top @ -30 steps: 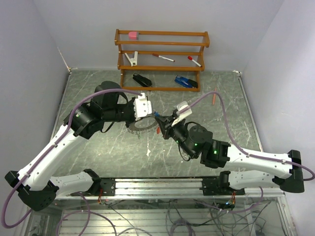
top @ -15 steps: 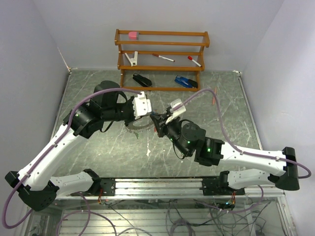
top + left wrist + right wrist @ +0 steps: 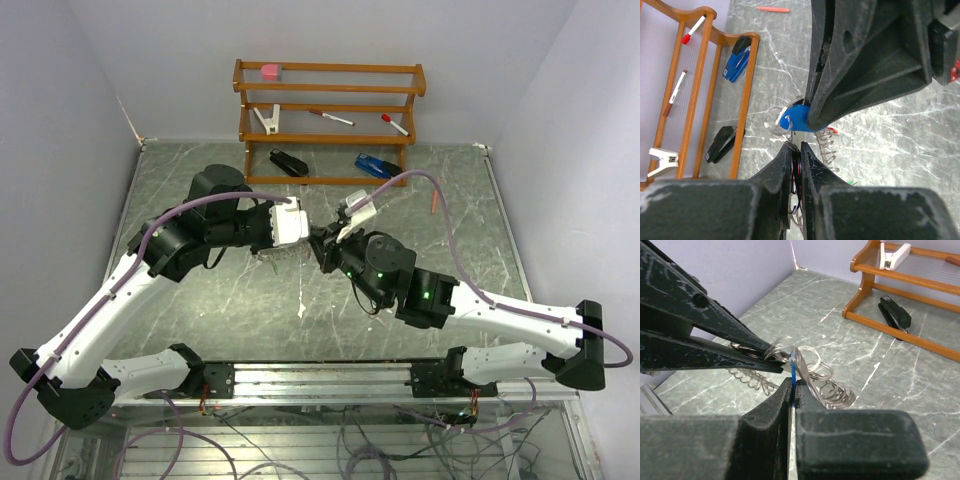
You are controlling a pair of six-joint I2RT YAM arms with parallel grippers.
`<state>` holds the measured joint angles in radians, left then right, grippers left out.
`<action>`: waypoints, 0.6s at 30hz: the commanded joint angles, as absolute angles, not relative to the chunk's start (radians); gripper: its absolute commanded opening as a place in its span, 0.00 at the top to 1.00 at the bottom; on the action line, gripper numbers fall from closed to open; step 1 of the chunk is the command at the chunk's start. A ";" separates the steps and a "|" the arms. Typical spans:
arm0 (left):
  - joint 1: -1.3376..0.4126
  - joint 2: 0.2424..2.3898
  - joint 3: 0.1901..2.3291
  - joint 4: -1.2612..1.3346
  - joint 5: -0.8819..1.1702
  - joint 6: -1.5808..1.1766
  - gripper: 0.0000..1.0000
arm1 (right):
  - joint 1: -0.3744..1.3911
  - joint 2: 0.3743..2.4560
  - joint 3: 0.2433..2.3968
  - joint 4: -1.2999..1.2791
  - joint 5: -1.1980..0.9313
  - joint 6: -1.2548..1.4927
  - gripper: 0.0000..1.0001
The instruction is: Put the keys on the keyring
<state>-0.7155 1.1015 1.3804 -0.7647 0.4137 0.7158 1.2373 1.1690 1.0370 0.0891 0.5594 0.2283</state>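
The keyring (image 3: 826, 384) is a thin silvery ring edged with small wire loops, held up clear of the table. My left gripper (image 3: 796, 146) is shut on its rim, with thin wire showing between the jaws. My right gripper (image 3: 792, 382) is shut on a key by its blue tag (image 3: 791, 119), which it holds against the ring right at the left fingertips (image 3: 771, 358). Red (image 3: 833, 131) and green (image 3: 851, 180) bits of tags show by the ring's loops. From above, the left gripper (image 3: 308, 236) and the right gripper (image 3: 322, 246) meet tip to tip over the keyring (image 3: 280, 254).
A wooden rack (image 3: 328, 122) stands at the back with red-capped pens (image 3: 331, 117), a white clip (image 3: 267, 120) and a pink block (image 3: 270, 71). A black stapler (image 3: 288, 162) and a blue one (image 3: 377, 166) lie under it. An orange pen (image 3: 436, 200) lies to the right.
My right gripper has moved left and away with the blue-tagged key until it meets the left gripper's tips. The left gripper has shifted slightly, still holding the ring.
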 commanded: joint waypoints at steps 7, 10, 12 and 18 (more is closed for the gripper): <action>-0.732 1.083 1.442 -0.800 0.505 0.782 0.93 | 1.162 1.156 1.075 0.029 0.490 0.273 1.00; -0.733 1.086 1.445 -0.801 0.498 0.786 0.93 | 1.152 1.170 1.088 0.003 0.472 0.282 1.00; -0.733 1.086 1.443 -0.792 0.469 0.785 0.93 | 1.147 1.164 1.086 -0.012 0.468 0.290 0.97; -0.733 1.083 1.426 -0.751 0.406 0.762 0.93 | 1.127 1.092 1.037 -0.026 0.429 0.299 0.59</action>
<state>-0.7242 1.1015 1.3998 -0.7944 0.4042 0.7773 1.1461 1.1469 1.0576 0.0006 0.4397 0.2935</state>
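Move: The blue key tag is already pinched between the right fingertips, with its silver key about 1 cm ahead and 1 cm left of them. The stretch of keyring gripped by the left fingers is roughly 2 cm ahead and 3 cm left of the right hand, about level. A red tag hangs below, some 2 cm back, 1 cm left and 8 cm down. From the left hand, the blue tag is about 3 cm right, 1 cm ahead and level. The blue tag is let go beside the keyring: the right hand keeps its pinch while easing barely forward, then opens its fingers to roughly a third, drifting about 1 cm forward and 1 cm right overall as its tips dip slightly. The left hand stays in place, still gripping the keyring and tilting only a few degrees. ##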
